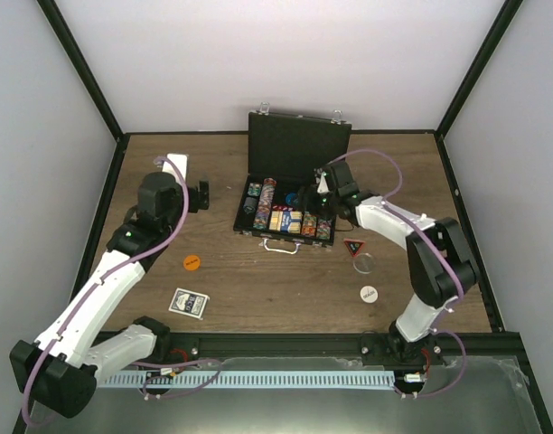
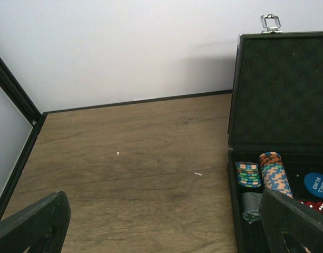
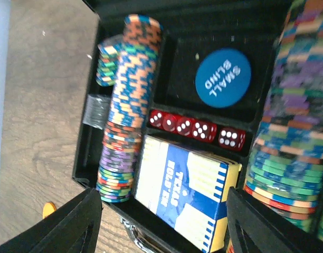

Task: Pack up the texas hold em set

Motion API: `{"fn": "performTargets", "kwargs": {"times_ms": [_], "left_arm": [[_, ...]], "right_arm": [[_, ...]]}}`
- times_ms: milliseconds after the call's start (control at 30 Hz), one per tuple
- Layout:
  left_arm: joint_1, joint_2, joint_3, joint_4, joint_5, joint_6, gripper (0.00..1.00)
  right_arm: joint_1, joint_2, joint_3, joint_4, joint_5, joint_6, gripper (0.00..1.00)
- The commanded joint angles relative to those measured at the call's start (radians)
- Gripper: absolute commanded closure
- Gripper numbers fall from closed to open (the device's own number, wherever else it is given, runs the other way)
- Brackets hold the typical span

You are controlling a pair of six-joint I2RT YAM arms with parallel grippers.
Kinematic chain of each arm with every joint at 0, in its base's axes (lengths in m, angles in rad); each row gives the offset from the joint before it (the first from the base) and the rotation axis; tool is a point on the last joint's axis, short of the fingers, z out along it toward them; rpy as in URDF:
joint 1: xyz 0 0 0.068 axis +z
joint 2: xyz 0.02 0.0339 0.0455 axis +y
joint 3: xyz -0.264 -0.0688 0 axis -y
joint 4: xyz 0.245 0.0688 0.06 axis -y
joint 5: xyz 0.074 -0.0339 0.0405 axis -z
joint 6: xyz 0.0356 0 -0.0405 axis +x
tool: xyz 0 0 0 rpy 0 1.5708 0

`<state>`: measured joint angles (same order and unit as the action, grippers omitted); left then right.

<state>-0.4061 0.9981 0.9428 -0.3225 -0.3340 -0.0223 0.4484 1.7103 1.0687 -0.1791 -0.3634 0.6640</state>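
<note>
The black hinged case [image 1: 297, 145] of the texas hold em set stands open at the back middle of the table, with rows of multicoloured chips [image 3: 127, 105] inside. A blue SMALL BLIND disc [image 3: 223, 78] lies loose in a compartment beside red dice [image 3: 196, 126] and a boxed card deck [image 3: 182, 195]. My right gripper [image 3: 164, 221] hovers open over the case with nothing between its fingers. My left gripper [image 2: 164, 226] is open above bare wood, left of the case. On the table lie an orange disc [image 1: 192, 262], a blue-backed deck [image 1: 188, 303], a dark triangle [image 1: 354, 247] and a white disc [image 1: 370, 293].
A clear round disc [image 1: 363, 263] sits just below the triangle. The raised lid [image 2: 283, 89] stands upright behind the chip rows. Black frame posts and white walls close in the table [image 1: 258, 289] on three sides.
</note>
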Motion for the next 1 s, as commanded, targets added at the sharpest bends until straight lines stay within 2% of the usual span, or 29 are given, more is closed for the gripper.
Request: {"fn": "performTargets", "kwargs": {"times_ms": [0, 367, 600, 800, 967], "left_arm": [[0.002, 0.005, -0.016, 0.030, -0.015, 0.010, 0.00], [0.001, 0.002, -0.038, 0.044, -0.017, 0.010, 0.00], [0.001, 0.003, -0.043, 0.047, -0.019, 0.012, 0.00], [0.001, 0.007, -0.044, 0.048, -0.014, 0.012, 0.00], [0.003, 0.012, -0.044, 0.048, -0.012, 0.012, 0.00]], "right_arm": [[0.000, -0.085, 0.045, -0.090, 0.162, -0.070, 0.35], [0.078, 0.022, 0.063, -0.102, 0.216, -0.057, 0.47], [0.116, 0.103, 0.112, -0.146, 0.288, -0.052, 0.62], [0.135, 0.144, 0.119, -0.132, 0.270, -0.054, 0.72], [0.154, 0.170, 0.139, -0.128, 0.267, -0.066, 0.73]]}}
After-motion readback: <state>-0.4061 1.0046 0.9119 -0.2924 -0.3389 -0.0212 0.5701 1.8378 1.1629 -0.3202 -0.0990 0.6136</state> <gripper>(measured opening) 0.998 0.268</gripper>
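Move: The card deck lies in the case's near middle well, about 6 cm below the right gripper, some 4 cm to its left and 2 cm back. Just beyond the deck, about 3 cm farther out, is the row of dice, with the small blind button about 6 cm farther out and 2 cm right of the deck; the right chip stack is level ahead and about 2 cm to the gripper's right. From the left gripper the deck is roughly 24 cm right, 2 cm ahead and 26 cm below. Lift the right gripper about 3 cm clear, swinging slightly right, then reverse and bring it down some 8 cm to the deck's right-hand end, coming back slightly left. Tilt the fingers about 15 degrees steeper towards the table on the way, and draw them from well open to about a quarter, so the tips arrive close together at that edge. ##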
